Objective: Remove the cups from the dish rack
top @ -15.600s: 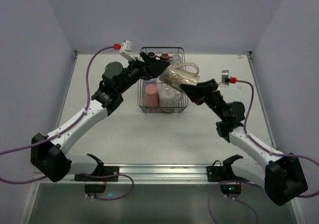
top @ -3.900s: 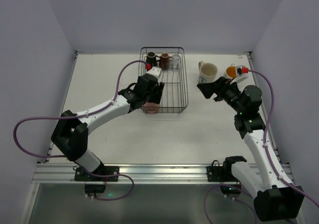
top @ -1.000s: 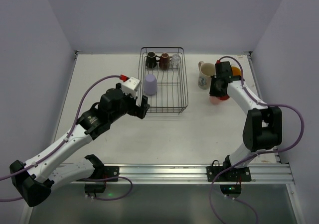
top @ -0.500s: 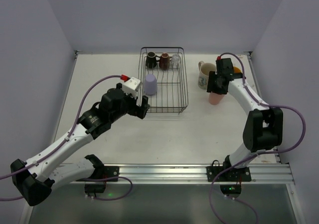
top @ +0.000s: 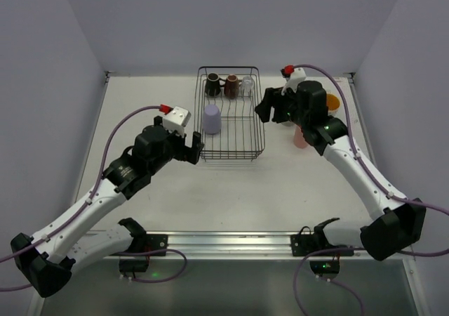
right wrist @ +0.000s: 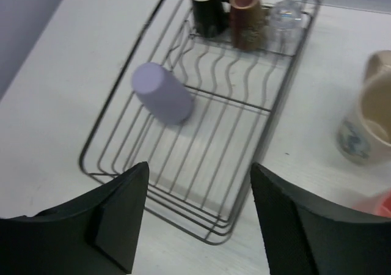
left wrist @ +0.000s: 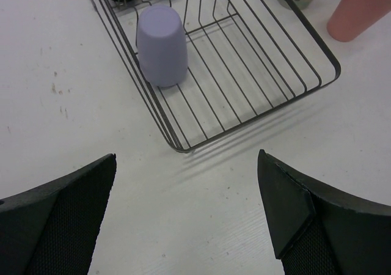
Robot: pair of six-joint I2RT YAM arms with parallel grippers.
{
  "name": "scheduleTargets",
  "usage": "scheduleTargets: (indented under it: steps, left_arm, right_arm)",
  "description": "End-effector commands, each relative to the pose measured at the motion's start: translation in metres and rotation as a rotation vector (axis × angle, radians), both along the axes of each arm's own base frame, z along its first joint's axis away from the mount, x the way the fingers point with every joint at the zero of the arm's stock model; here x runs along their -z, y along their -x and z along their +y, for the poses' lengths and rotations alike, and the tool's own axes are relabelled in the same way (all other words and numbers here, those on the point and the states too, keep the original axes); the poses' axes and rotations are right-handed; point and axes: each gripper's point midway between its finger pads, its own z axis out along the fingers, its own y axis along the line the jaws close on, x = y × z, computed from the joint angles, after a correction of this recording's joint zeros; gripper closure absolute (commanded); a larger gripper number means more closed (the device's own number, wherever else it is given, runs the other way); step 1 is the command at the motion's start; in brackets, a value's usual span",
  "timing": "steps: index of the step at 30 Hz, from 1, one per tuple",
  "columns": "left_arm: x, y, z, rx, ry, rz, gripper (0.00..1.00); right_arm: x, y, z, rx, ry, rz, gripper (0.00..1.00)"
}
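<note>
The black wire dish rack (top: 228, 158) holds an upturned lavender tumbler (top: 212, 119), and at its far end a black mug (top: 212, 86), a brown mug (top: 231, 86) and a clear glass (top: 246, 86). A pink tumbler (top: 300, 139) and an orange-lined cup (top: 332, 102) stand on the table to the rack's right. My left gripper (top: 194, 147) is open and empty at the rack's near left corner. My right gripper (top: 265, 110) is open and empty above the rack's right rim. The right wrist view shows the lavender tumbler (right wrist: 163, 93) and a cream mug (right wrist: 366, 125).
The left wrist view shows the rack's near corner (left wrist: 177, 148), the lavender tumbler (left wrist: 162, 54) and the pink tumbler (left wrist: 357, 9) beyond it. Grey walls close in the table on three sides. The arm bases and a metal rail (top: 224, 240) line the near edge.
My right gripper has let go of the pink tumbler, which now stands right of the rack, and has swung left over the rack's right side. The left arm shifted slightly.
</note>
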Motion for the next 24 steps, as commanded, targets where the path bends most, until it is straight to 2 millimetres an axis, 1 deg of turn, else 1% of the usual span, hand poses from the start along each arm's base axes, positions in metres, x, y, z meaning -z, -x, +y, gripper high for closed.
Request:
scheduleTargets:
  steps: [1, 2, 3, 4, 5, 6, 7, 8, 9, 10, 12, 13, 15, 16, 18, 19, 21, 22, 23, 24]
  left_arm:
    - [-0.016, -0.008, 0.013, -0.066, 0.029, -0.067, 0.0]
    - [-0.017, -0.008, 0.015, -0.075, 0.033, -0.072, 0.0]
    - [-0.021, -0.008, 0.017, -0.082, 0.042, -0.082, 0.0]
    - [-0.023, -0.008, 0.019, -0.092, 0.046, -0.086, 0.0]
    - [-0.025, -0.009, 0.023, -0.102, 0.052, -0.095, 0.0]
    - [-0.028, -0.009, 0.025, -0.109, 0.057, -0.101, 0.0]
    - [-0.028, -0.01, 0.027, -0.118, 0.058, -0.104, 0.0]
    - [-0.029, -0.01, 0.029, -0.126, 0.061, -0.109, 0.0]
    - [-0.029, -0.01, 0.03, -0.127, 0.061, -0.11, 0.0]
    - [-0.029, -0.01, 0.031, -0.129, 0.062, -0.111, 0.0]
    - [-0.029, -0.01, 0.03, -0.127, 0.062, -0.109, 0.0]
    - [-0.029, -0.01, 0.029, -0.122, 0.063, -0.108, 0.0]
    - [-0.028, -0.01, 0.028, -0.116, 0.064, -0.105, 0.0]
    - [-0.027, -0.01, 0.028, -0.116, 0.063, -0.104, 0.0]
    - [-0.029, -0.01, 0.028, -0.116, 0.067, -0.109, 0.0]
    - [-0.029, -0.01, 0.029, -0.119, 0.066, -0.108, 0.0]
    - [-0.028, -0.011, 0.03, -0.122, 0.065, -0.107, 0.0]
    - [-0.027, -0.011, 0.03, -0.123, 0.064, -0.106, 0.0]
    - [-0.027, -0.011, 0.03, -0.123, 0.063, -0.106, 0.0]
    - [-0.027, -0.012, 0.031, -0.126, 0.063, -0.104, 0.0]
  right_arm:
    - [-0.007, 0.001, 0.061, -0.229, -0.136, -0.042, 0.28]
    - [0.005, 0.0, 0.083, -0.282, -0.135, -0.021, 0.25]
    - [0.008, -0.003, 0.094, -0.299, -0.132, -0.016, 0.19]
    - [-0.001, -0.009, 0.106, -0.313, -0.132, -0.035, 0.15]
    - [0.007, -0.009, 0.119, -0.332, -0.1, -0.023, 0.12]
    - [0.029, -0.018, 0.13, -0.334, -0.073, 0.017, 0.09]
    - [0.021, -0.025, 0.14, -0.34, -0.069, -0.006, 0.07]
    - [0.026, -0.026, 0.15, -0.347, -0.053, -0.002, 0.06]
    - [0.045, -0.034, 0.158, -0.352, -0.034, 0.033, 0.06]
    - [0.037, -0.039, 0.167, -0.358, -0.04, 0.018, 0.05]
    - [0.049, -0.047, 0.174, -0.355, -0.02, 0.037, 0.05]
    - [0.057, -0.054, 0.182, -0.358, -0.012, 0.043, 0.05]
    - [0.067, -0.061, 0.188, -0.354, 0.008, 0.056, 0.05]
    - [0.074, -0.068, 0.193, -0.348, 0.018, 0.062, 0.05]
    - [0.084, -0.079, 0.191, -0.307, 0.042, 0.073, 0.04]
    - [0.091, -0.085, 0.193, -0.302, 0.051, 0.081, 0.04]
    - [0.098, -0.09, 0.196, -0.292, 0.057, 0.091, 0.04]
    - [0.097, -0.094, 0.197, -0.28, 0.056, 0.089, 0.05]
    - [0.106, -0.096, 0.197, -0.272, 0.059, 0.108, 0.05]
    - [0.108, -0.097, 0.198, -0.263, 0.057, 0.111, 0.07]
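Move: The purple cup stands in the rack about 22 cm left of the right hand, 10 cm ahead and roughly 21 cm below. At similar depth, the black mug is some 24 cm left and 23 ahead, the brown mug 18 left and 22 ahead; the cream mug is 5 cm right and 12 ahead. From the left hand, the purple cup lies about 20 cm ahead, 6 right and 18 below. Right hand swings 20 cm left, down and forward towards the purple cup, fingers opening; left hand shifts left. ##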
